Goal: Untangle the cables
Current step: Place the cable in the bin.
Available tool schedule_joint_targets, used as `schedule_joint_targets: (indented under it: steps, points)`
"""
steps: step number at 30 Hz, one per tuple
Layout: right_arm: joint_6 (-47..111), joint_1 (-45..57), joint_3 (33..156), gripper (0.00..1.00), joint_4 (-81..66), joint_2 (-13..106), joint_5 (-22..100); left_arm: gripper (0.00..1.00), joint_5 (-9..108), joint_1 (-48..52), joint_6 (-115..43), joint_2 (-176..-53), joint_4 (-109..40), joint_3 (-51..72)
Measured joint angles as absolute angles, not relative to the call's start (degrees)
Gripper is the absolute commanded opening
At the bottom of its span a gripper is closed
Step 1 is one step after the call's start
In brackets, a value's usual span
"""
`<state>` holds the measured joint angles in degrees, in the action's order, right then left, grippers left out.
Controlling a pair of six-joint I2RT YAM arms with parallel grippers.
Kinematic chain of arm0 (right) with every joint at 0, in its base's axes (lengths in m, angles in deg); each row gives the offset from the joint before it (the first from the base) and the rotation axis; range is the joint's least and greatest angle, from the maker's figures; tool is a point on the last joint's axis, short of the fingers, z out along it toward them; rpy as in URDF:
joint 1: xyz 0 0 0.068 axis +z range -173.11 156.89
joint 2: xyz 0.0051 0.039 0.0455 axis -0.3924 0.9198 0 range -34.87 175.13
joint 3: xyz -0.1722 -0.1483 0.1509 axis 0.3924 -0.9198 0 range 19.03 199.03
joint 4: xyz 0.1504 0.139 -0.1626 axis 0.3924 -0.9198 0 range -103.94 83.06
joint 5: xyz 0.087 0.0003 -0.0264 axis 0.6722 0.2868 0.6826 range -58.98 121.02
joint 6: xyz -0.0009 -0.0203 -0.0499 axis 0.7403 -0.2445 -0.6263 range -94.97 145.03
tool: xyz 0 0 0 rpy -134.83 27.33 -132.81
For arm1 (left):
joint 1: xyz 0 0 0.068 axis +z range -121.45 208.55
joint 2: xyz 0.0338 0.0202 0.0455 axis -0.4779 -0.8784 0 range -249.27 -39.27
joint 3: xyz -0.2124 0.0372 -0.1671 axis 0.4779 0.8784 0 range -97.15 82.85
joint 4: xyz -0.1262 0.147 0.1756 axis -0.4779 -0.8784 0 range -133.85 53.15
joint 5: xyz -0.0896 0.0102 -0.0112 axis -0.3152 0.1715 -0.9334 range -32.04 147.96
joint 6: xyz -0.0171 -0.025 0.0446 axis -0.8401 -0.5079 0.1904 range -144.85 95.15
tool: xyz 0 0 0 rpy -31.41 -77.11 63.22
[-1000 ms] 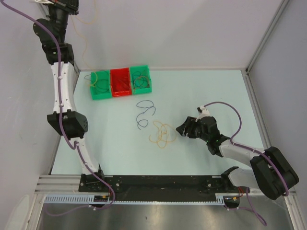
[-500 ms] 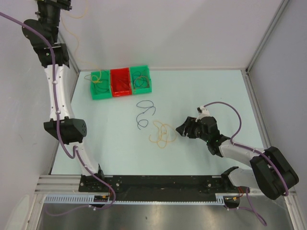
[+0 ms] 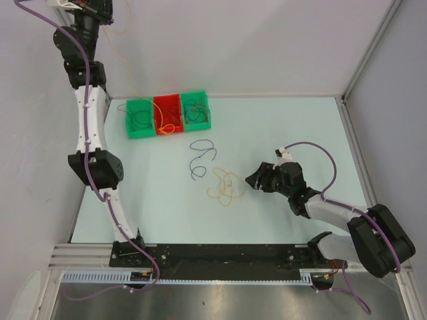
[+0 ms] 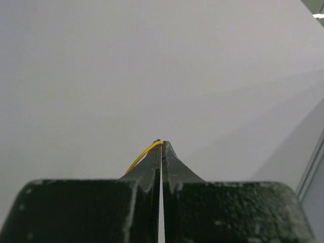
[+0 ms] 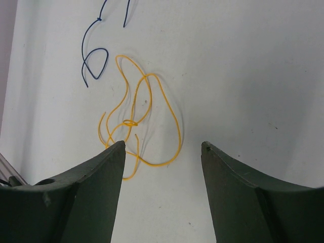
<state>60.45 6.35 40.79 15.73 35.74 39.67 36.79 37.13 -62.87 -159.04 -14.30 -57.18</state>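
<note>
My left gripper (image 3: 100, 8) (image 4: 162, 143) is raised high at the far left, shut on a thin yellow cable (image 4: 144, 153) that pokes out at the fingertips. That cable (image 3: 120, 53) hangs faintly down toward the bins. On the table lies a tangle of yellow cables (image 3: 225, 187) (image 5: 144, 121), knotted in its middle. Dark blue cables (image 3: 200, 157) (image 5: 93, 61) curl just beyond it. My right gripper (image 3: 253, 180) (image 5: 163, 144) hovers open right beside the yellow tangle, with nothing between its fingers.
Three small bins stand in a row at the back left: a green bin (image 3: 131, 130), a red bin (image 3: 168, 100) and another green bin (image 3: 209, 110), with cables lying in them. An orange-yellow loop (image 3: 167, 127) lies in the red bin. Walls close in left and right.
The raised left arm swayed left, then back right. An orange-yellow loop now lies in the red bin, which looked empty before. The right arm has stayed put.
</note>
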Motion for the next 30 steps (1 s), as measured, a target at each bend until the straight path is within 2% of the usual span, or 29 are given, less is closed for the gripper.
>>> schedule_joint_targets:
  steps: [21,30]
  points:
    - [61.04,5.65,40.79,0.66,16.24,36.61,41.00,0.00,35.10,36.65,-63.81,-163.78,-8.75,-56.17]
    - [61.08,5.65,40.79,0.66,16.54,36.59,41.02,0.00,35.04,31.49,-61.30,-167.91,-11.66,-47.67]
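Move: The left hand holds the yellow cable's upper part high over the bins. The red bin, where the cable is being taken, lies roughly 58 cm below it, some 5 cm ahead and 8 cm to its right. At the same depth, the left green bin is about 4 cm ahead and 3 cm to the left, and the right green bin about 6 cm ahead and 19 cm to the right. From the idle right hand, the red bin is some 33 cm ahead, 33 cm left and 5 cm lower. Fingers shut, the left hand keeps its pinch on the yellow cable and first hovers almost in place. Then, with growing speed, it lowers the cable about 15 cm towards the red bin, also reaching some 9 cm forward and about 5 cm to the right, while the upward-pointing fingers tip down roughly 15 degrees. ##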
